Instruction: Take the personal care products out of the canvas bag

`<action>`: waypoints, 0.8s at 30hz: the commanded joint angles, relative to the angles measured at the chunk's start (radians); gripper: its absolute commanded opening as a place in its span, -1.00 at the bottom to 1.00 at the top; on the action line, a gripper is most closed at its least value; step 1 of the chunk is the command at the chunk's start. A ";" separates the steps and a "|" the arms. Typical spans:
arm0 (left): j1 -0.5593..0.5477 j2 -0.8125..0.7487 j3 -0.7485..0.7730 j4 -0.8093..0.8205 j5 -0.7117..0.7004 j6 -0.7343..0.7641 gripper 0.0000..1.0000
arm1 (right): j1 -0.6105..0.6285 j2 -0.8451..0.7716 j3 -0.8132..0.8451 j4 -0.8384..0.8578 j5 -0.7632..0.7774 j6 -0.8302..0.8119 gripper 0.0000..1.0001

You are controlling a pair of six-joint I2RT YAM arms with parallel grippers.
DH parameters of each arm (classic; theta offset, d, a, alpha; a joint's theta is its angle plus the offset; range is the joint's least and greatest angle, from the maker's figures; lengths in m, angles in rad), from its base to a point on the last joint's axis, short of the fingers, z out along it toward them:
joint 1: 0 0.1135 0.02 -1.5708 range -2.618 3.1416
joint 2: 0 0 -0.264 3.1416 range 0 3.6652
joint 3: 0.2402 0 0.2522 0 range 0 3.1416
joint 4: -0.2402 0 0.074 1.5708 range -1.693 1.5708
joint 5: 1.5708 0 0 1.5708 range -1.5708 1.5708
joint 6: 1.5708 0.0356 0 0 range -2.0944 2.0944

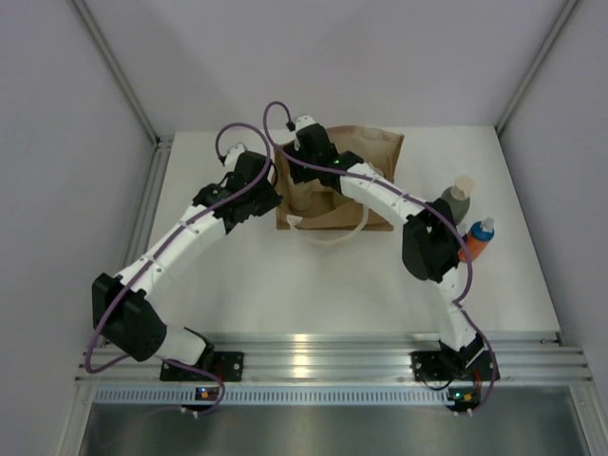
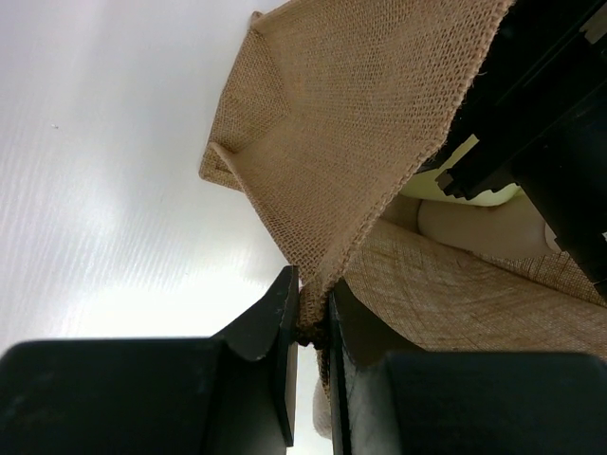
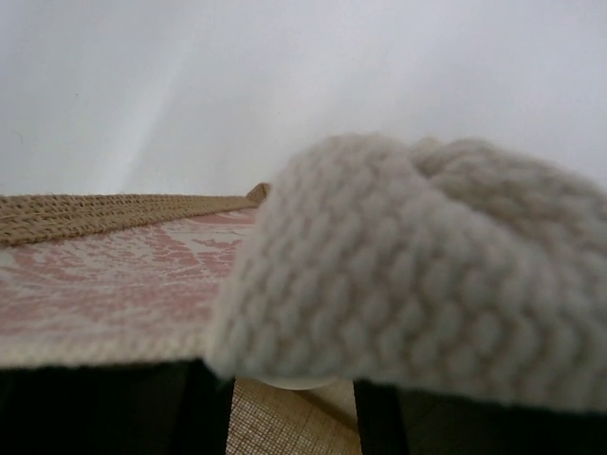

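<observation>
The canvas bag (image 1: 375,152) stands at the back middle of the table, its mouth facing up. My left gripper (image 1: 275,197) is shut on the bag's left rim; in the left wrist view the woven edge (image 2: 318,284) is pinched between the jaws (image 2: 313,327). A cream bottle (image 2: 474,227) and a yellow-green one (image 2: 479,196) lie inside. My right gripper (image 1: 313,157) reaches into the bag. A white looped handle (image 3: 417,275) hides its fingertips; a pale round shape (image 3: 294,382) shows between the fingers (image 3: 204,412). A grey-green bottle (image 1: 458,199) and an orange bottle (image 1: 479,237) stand on the table at the right.
The bag's other white handle (image 1: 332,233) trails onto the table in front of it. White walls close in the table (image 1: 285,285) at the back and on both sides, with a metal rail along the near edge.
</observation>
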 commanded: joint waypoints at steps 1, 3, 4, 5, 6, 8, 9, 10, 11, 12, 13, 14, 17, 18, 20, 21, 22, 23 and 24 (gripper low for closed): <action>0.010 0.024 0.007 -0.087 0.000 0.033 -1.00 | -0.008 -0.013 0.007 0.072 -0.014 -0.013 -0.90; 0.012 0.022 0.007 -0.087 -0.002 0.034 -1.00 | -0.005 -0.047 0.004 0.076 -0.014 -0.017 -1.00; 0.013 0.019 0.006 -0.087 -0.003 0.033 -1.00 | -0.002 -0.090 0.003 0.079 -0.009 -0.026 -1.00; 0.017 0.019 0.006 -0.087 -0.005 0.033 -1.00 | -0.001 -0.114 0.003 0.078 -0.006 -0.028 -1.00; 0.018 0.020 0.007 -0.085 -0.006 0.036 -1.00 | 0.001 -0.142 0.000 0.079 -0.005 -0.031 -1.00; 0.021 0.027 0.009 -0.087 -0.006 0.039 -1.00 | 0.001 -0.222 -0.006 0.078 0.002 -0.034 -1.00; 0.024 0.027 0.009 -0.087 -0.006 0.039 -1.00 | 0.001 -0.246 -0.014 0.078 0.009 -0.037 -1.00; 0.026 0.028 0.007 -0.085 -0.006 0.039 -1.00 | 0.002 -0.294 -0.017 0.076 0.012 -0.039 -1.00; 0.027 0.028 0.007 -0.085 -0.006 0.039 -1.00 | 0.002 -0.317 -0.020 0.076 0.014 -0.040 -1.00; 0.027 0.028 0.007 -0.085 -0.006 0.040 -1.00 | 0.002 -0.337 -0.022 0.076 0.015 -0.048 -1.00; 0.027 0.030 0.007 -0.087 -0.006 0.042 -1.00 | 0.001 -0.372 -0.022 0.075 0.017 -0.051 -1.00; 0.029 0.030 0.007 -0.087 -0.006 0.047 -1.00 | 0.001 -0.403 -0.020 0.070 0.017 -0.057 -1.00; 0.036 0.030 0.006 -0.087 -0.005 0.051 -1.00 | -0.001 -0.441 0.003 0.043 0.018 -0.062 -1.00; 0.038 0.031 0.006 -0.087 -0.003 0.053 -1.00 | -0.001 -0.452 0.024 0.020 0.023 -0.066 -1.00; 0.043 0.036 0.009 -0.085 0.001 0.057 -1.00 | -0.001 -0.492 0.043 -0.003 0.026 -0.071 -1.00; 0.044 0.037 0.010 -0.085 0.003 0.059 -1.00 | -0.001 -0.507 0.073 -0.034 0.031 -0.073 -1.00; 0.046 0.039 0.010 -0.085 0.004 0.059 -1.00 | -0.001 -0.535 0.090 -0.049 0.031 -0.077 -1.00; 0.044 0.040 0.012 -0.087 0.006 0.060 -1.00 | -0.001 -0.552 0.104 -0.065 0.035 -0.079 -1.00; 0.046 0.045 0.012 -0.087 0.007 0.060 -1.00 | -0.002 -0.569 0.124 -0.077 0.041 -0.082 -1.00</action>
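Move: The cream bottle is already gripped near its cap by the right hand; its middle hangs about 8 cm straight below. Still in the bag, the green pump bottle stands some 12 cm to the right, about level fore and aft, and the beige bottle roughly 18 cm right and 2 cm farther out, both about 9 cm lower than the hand. From the left hand the cream bottle is around 6 cm ahead, 5 cm right and 8 cm down. The cream bottle, kept in the right hand's unchanged grip, is drawn up out of the bag by about 23 cm, slowly at first and then fast, while the hand also comes some 7 cm back and 6 cm right and its fingers tip upward by 15–20 degrees. The left hand keeps pinching the bag's left wall almost in place. ##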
